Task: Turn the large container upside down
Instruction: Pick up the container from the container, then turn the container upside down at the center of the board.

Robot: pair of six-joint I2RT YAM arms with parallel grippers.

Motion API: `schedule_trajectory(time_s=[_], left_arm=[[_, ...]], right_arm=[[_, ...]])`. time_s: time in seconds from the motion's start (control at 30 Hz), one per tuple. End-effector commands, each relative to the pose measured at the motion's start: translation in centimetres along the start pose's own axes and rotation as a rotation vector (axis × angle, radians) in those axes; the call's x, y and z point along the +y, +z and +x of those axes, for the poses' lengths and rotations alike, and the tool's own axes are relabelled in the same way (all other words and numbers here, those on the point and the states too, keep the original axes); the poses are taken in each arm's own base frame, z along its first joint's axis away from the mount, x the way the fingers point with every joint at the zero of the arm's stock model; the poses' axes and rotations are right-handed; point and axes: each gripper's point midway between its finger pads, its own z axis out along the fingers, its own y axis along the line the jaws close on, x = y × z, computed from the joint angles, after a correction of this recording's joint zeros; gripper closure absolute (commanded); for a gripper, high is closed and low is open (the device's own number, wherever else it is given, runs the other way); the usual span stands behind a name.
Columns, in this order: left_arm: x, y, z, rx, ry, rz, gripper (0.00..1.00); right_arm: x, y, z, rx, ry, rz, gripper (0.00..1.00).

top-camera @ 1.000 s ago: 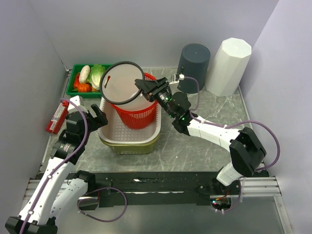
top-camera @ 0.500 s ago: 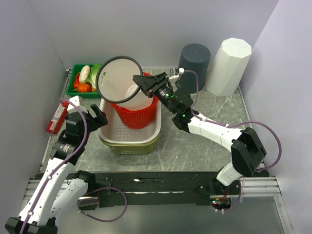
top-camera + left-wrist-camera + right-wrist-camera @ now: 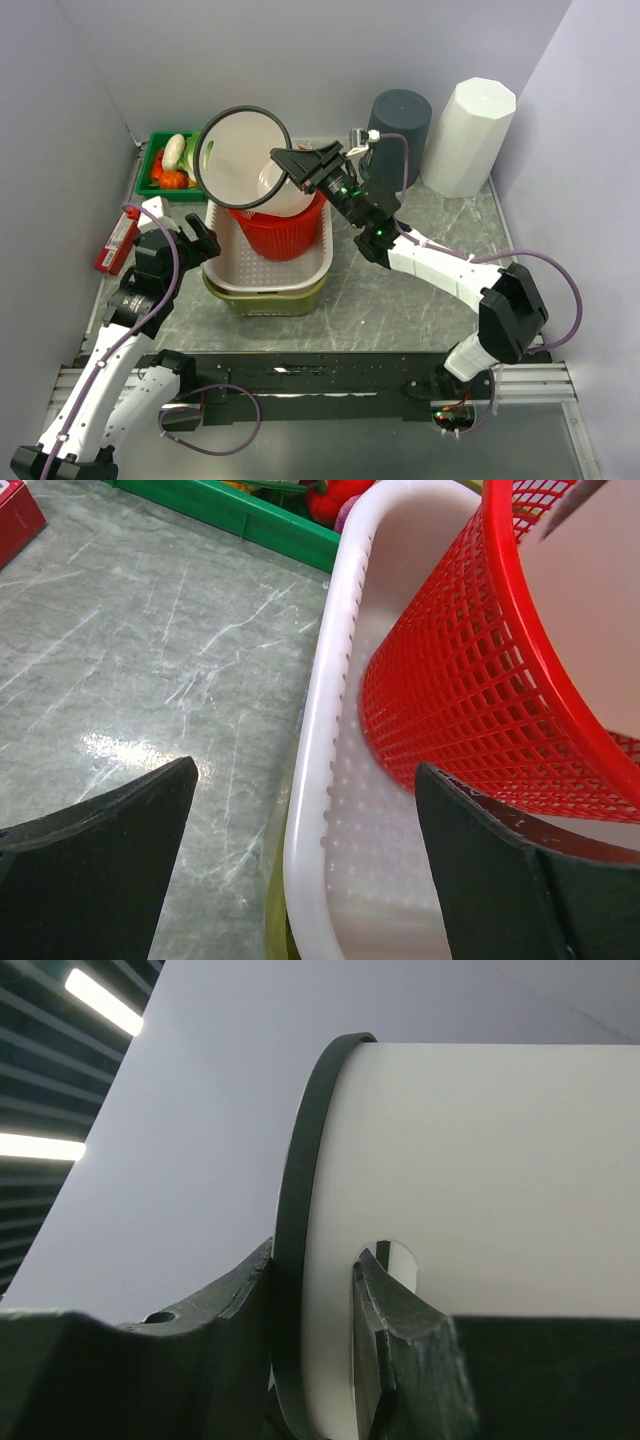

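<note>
The large container point(image 3: 240, 160) is a white bucket with a black rim. It hangs tipped on its side above the red mesh basket point(image 3: 282, 238), with its mouth facing up and left. My right gripper point(image 3: 292, 163) is shut on its rim; in the right wrist view one finger is outside the black rim and one inside the white wall point(image 3: 480, 1170), gripper point(image 3: 315, 1260). My left gripper point(image 3: 205, 240) is open and empty, its jaws either side of the left rim of the white perforated tub point(image 3: 312, 780) that holds the red basket point(image 3: 470, 680).
The white tub point(image 3: 312, 268) sits nested in an olive-green tub point(image 3: 262, 302). A green tray of vegetables point(image 3: 152, 186) is at the back left, with a red box point(image 3: 118, 240) by the left wall. A dark grey bin point(image 3: 398, 125) and a white faceted bin point(image 3: 468, 135) stand at the back right.
The right gripper has lifted the white container slightly and tilted it further, so its mouth now faces more toward the camera. The left arm has not moved.
</note>
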Motion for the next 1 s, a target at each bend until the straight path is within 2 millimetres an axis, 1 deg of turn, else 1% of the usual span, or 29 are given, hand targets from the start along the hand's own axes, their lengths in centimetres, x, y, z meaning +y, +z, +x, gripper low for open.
schedule_trajectory(time_s=[0.0, 0.17, 0.2, 0.27, 0.3, 0.37, 0.4, 0.47, 0.5, 0.57, 0.6, 0.67, 0.7, 0.77, 0.8, 0.83, 0.9, 0.97], left_arm=[[-0.3, -0.1, -1.2, -0.048, -0.018, 0.006, 0.04], [-0.3, 0.0, -1.3, -0.048, -0.017, 0.008, 0.04], [-0.3, 0.0, -1.2, -0.047, -0.017, 0.007, 0.04], [-0.3, 0.0, -1.2, -0.047, -0.018, 0.009, 0.04], [-0.3, 0.0, -1.2, -0.045, -0.016, 0.008, 0.04], [-0.3, 0.0, -1.2, -0.045, -0.016, 0.008, 0.04], [-0.3, 0.1, -1.2, -0.044, -0.017, 0.007, 0.04], [-0.3, 0.1, -1.1, -0.043, -0.016, 0.009, 0.04], [-0.3, 0.1, -1.2, -0.044, -0.016, 0.007, 0.04], [-0.3, 0.1, -1.1, -0.041, -0.015, 0.006, 0.04], [-0.3, 0.1, -1.1, -0.042, -0.014, 0.008, 0.04], [-0.4, 0.1, -1.1, -0.040, -0.013, 0.008, 0.04], [-0.4, 0.1, -1.1, -0.040, -0.013, 0.008, 0.04], [-0.4, 0.1, -1.1, -0.040, -0.014, 0.008, 0.04], [-0.4, 0.0, -1.2, -0.043, -0.014, 0.010, 0.04], [-0.3, 0.1, -1.1, -0.041, -0.015, 0.007, 0.04], [-0.3, 0.0, -1.1, -0.043, -0.017, 0.009, 0.04], [-0.3, 0.1, -1.1, -0.042, -0.016, 0.010, 0.04]], right_arm=[[10.9, -1.1, -4.1, -0.104, -0.110, -0.261, 0.83], [12.1, -1.9, -4.9, -0.132, -0.206, -0.253, 0.83], [12.6, -2.3, -5.2, -0.140, -0.223, -0.254, 0.83], [12.6, -2.7, -5.7, -0.162, -0.264, -0.237, 0.83], [13.1, -3.1, -5.9, -0.169, -0.277, -0.235, 0.83], [13.0, -3.5, -6.3, -0.189, -0.309, -0.219, 0.83], [13.4, -4.0, -6.6, -0.201, -0.320, -0.219, 0.83], [13.1, -4.4, -6.7, -0.200, -0.354, -0.196, 0.83], [13.5, -4.8, -7.3, -0.230, -0.361, -0.187, 0.83], [12.7, -5.2, -7.6, -0.235, -0.392, -0.142, 0.84], [13.1, -5.8, -7.9, -0.246, -0.415, -0.140, 0.84], [11.9, -6.3, -8.1, -0.246, -0.435, -0.076, 0.85], [12.1, -6.9, -8.7, -0.273, -0.450, -0.058, 0.84], [10.7, -7.7, -8.9, -0.278, -0.470, 0.000, 0.84], [10.9, -8.4, -9.6, -0.309, -0.485, 0.014, 0.84], [10.3, -8.8, -9.6, -0.313, -0.496, 0.034, 0.83], [9.9, -9.9, -10.4, -0.341, -0.513, 0.077, 0.83], [9.2, -10.6, -10.8, -0.350, -0.526, 0.112, 0.83]])
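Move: The right hand already holds the dark-rimmed container high over the red basket, whose middle lies straight below it, about 2 cm left and 18 cm down, inside the white tray (4 cm left, 29 cm down). The open table it heads for is about 25 cm right, 2 cm ahead and 37 cm below; beyond it stands the upturned dark container, 25 cm ahead and 26 cm right. From the left hand that open spot is roughly 44 cm right, 5 cm ahead, 15 cm down. Keeping its pinch on the container's dark rim, the right hand swings about 12 cm to the right, away from the red basket, and draws back some 4 cm, rising about 8 cm at first and then sinking again by nearly 3 cm as it moves out over the tray's right side. The wrist turns clockwise by some 25 degrees while the fingers tip farther upward, swinging the container round with the hand. ##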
